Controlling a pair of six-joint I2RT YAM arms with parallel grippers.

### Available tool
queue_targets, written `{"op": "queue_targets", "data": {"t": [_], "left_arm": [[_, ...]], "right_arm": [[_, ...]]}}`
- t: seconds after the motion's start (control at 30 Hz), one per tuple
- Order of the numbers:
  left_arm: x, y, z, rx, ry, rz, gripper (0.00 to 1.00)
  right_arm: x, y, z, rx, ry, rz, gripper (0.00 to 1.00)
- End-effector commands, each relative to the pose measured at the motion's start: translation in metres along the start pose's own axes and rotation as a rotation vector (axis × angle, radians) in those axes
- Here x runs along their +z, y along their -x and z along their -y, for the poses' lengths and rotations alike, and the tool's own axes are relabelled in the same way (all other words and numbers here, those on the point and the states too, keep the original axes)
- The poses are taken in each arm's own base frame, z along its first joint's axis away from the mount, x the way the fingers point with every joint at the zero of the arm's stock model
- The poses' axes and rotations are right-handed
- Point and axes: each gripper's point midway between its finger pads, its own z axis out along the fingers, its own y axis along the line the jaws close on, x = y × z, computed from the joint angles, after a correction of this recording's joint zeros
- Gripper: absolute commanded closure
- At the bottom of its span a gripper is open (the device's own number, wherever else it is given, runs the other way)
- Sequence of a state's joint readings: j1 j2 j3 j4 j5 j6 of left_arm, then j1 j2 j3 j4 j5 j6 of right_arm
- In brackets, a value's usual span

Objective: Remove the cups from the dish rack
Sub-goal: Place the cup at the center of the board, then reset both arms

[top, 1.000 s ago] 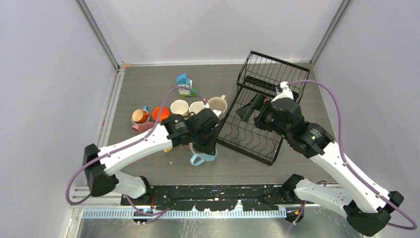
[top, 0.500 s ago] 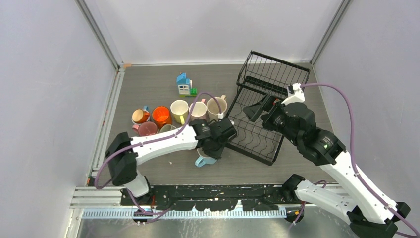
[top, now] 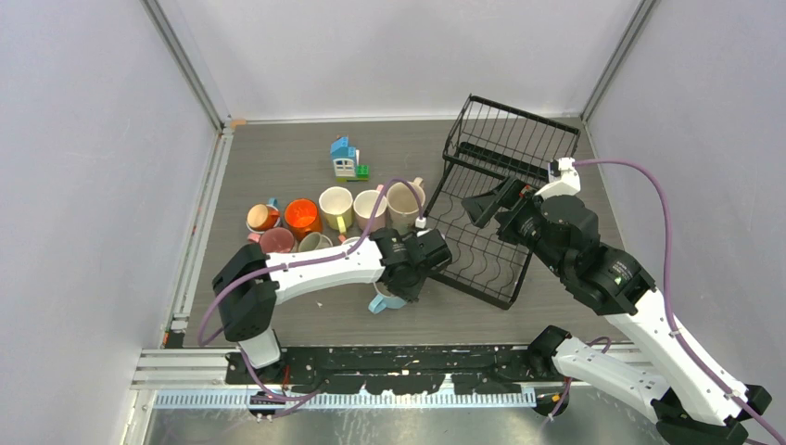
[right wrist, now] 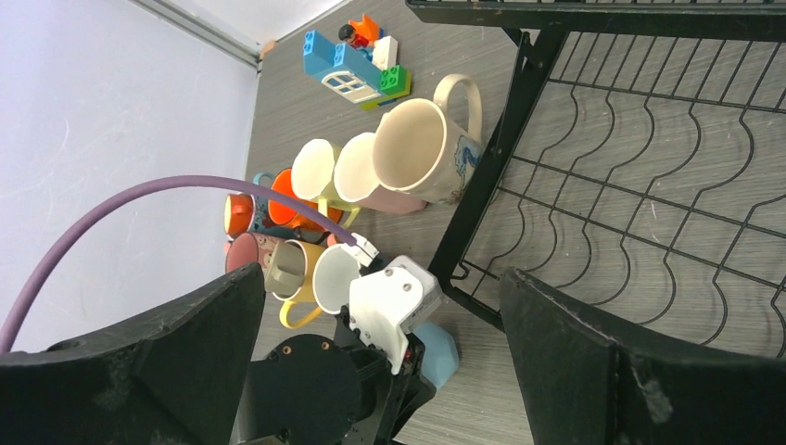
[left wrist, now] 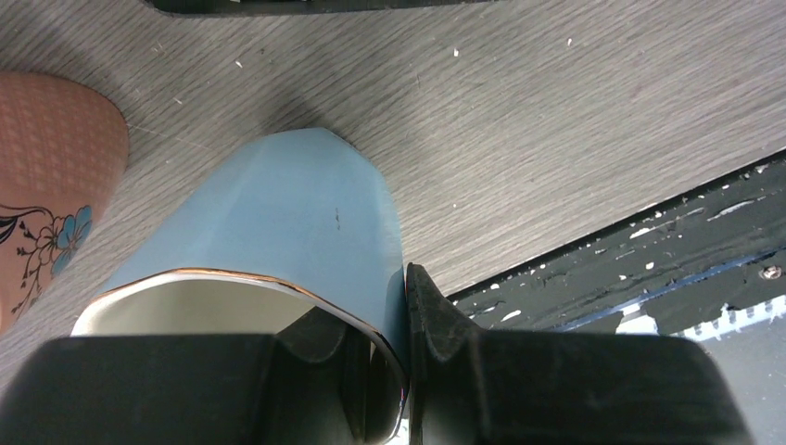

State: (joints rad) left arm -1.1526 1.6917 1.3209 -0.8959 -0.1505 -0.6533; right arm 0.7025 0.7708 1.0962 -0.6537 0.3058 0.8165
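My left gripper [left wrist: 394,320] is shut on the rim of a light blue cup [left wrist: 278,232], one finger inside and one outside. That cup [top: 384,301] is tilted low over the table, just in front of the dish rack's near-left corner. The black wire dish rack [top: 508,130] stands at the right; no cup shows in it. My right gripper [top: 488,204] hangs open over the rack's base slots [right wrist: 649,213] with nothing between its fingers. Several other cups [top: 335,201] stand grouped on the table left of the rack, among them a beige mug [right wrist: 422,139].
A small blue-white-green toy block house [top: 345,158] sits behind the group of cups. A pink patterned cup [left wrist: 46,176] lies close on the blue cup's left. The black rail [top: 399,357] runs along the table's near edge.
My left arm has swung to the right, carrying the blue cup a little nearer the rack's corner. The right gripper has drawn back and to the right over the rack, still open.
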Motion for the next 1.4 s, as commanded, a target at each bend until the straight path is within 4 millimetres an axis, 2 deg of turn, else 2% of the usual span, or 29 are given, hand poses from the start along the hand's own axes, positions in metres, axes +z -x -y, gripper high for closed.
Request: {"op": "queue_targets", "data": {"t": [0.0, 0.1, 0.23, 0.47, 0.63, 0.97, 1.13, 1.17, 1.27, 1.37], "left_arm": [[0.006, 0.010, 0.001, -0.002, 0.015, 0.053, 1.00], [0.012, 0.007, 0.000, -0.003, 0.016, 0.054, 1.00], [0.015, 0.004, -0.002, -0.005, 0.026, 0.048, 0.94], [0.013, 0.004, -0.005, -0.001, 0.031, 0.057, 0.74], [0.002, 0.009, -0.004, -0.001, 0.014, 0.079, 0.61], [-0.043, 0.027, 0.003, 0.001, -0.059, 0.164, 0.38], [-0.073, 0.034, 0.004, -0.013, -0.116, 0.229, 0.23], [-0.080, 0.036, 0.004, -0.012, -0.124, 0.248, 0.16], [-0.101, 0.045, -0.006, -0.027, -0.123, 0.309, 0.06], [-0.121, 0.056, -0.022, -0.061, -0.130, 0.361, 0.03]], "right_arm": [[-0.003, 0.013, -0.003, 0.001, 0.010, 0.048, 0.00], [-0.003, 0.012, -0.004, -0.001, 0.011, 0.045, 0.00], [-0.001, 0.011, -0.005, -0.004, 0.014, 0.040, 0.00], [0.000, 0.010, -0.007, -0.001, 0.024, 0.037, 0.00], [0.001, 0.010, -0.008, 0.000, 0.026, 0.034, 0.00], [0.004, 0.012, -0.014, 0.004, 0.039, 0.038, 0.00], [0.005, 0.016, -0.019, 0.000, 0.047, 0.043, 0.00], [0.005, 0.017, -0.020, 0.000, 0.051, 0.041, 0.00], [0.004, 0.019, -0.024, -0.001, 0.063, 0.040, 0.00], [0.005, 0.020, -0.028, -0.002, 0.078, 0.044, 0.00]]}}
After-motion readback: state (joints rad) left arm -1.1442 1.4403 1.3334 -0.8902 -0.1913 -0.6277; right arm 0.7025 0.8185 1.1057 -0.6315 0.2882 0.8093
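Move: The left hand pinches the blue cup's right-hand wall near the rim. The board spot for it lies about 4 cm left, 1 cm ahead and 8 cm below. The rack's near-left corner stands about 8 cm straight ahead; the salmon flowered cup, some 9 cm ahead and 12 cm left; the big beige cup, roughly 17 cm ahead and 1 cm left. From the right hand, the spot is about 19 cm left, 7 cm back and 30 cm below. Down about 2 cm first, the left hand lowers the pinched blue cup onto the board and stays there while its fingers begin to open. Still spreading to nearly full width, they let go of the wall and the hand climbs over 10 cm, speeding up, its fingertips tilting some 15 degrees to the right and forward. ##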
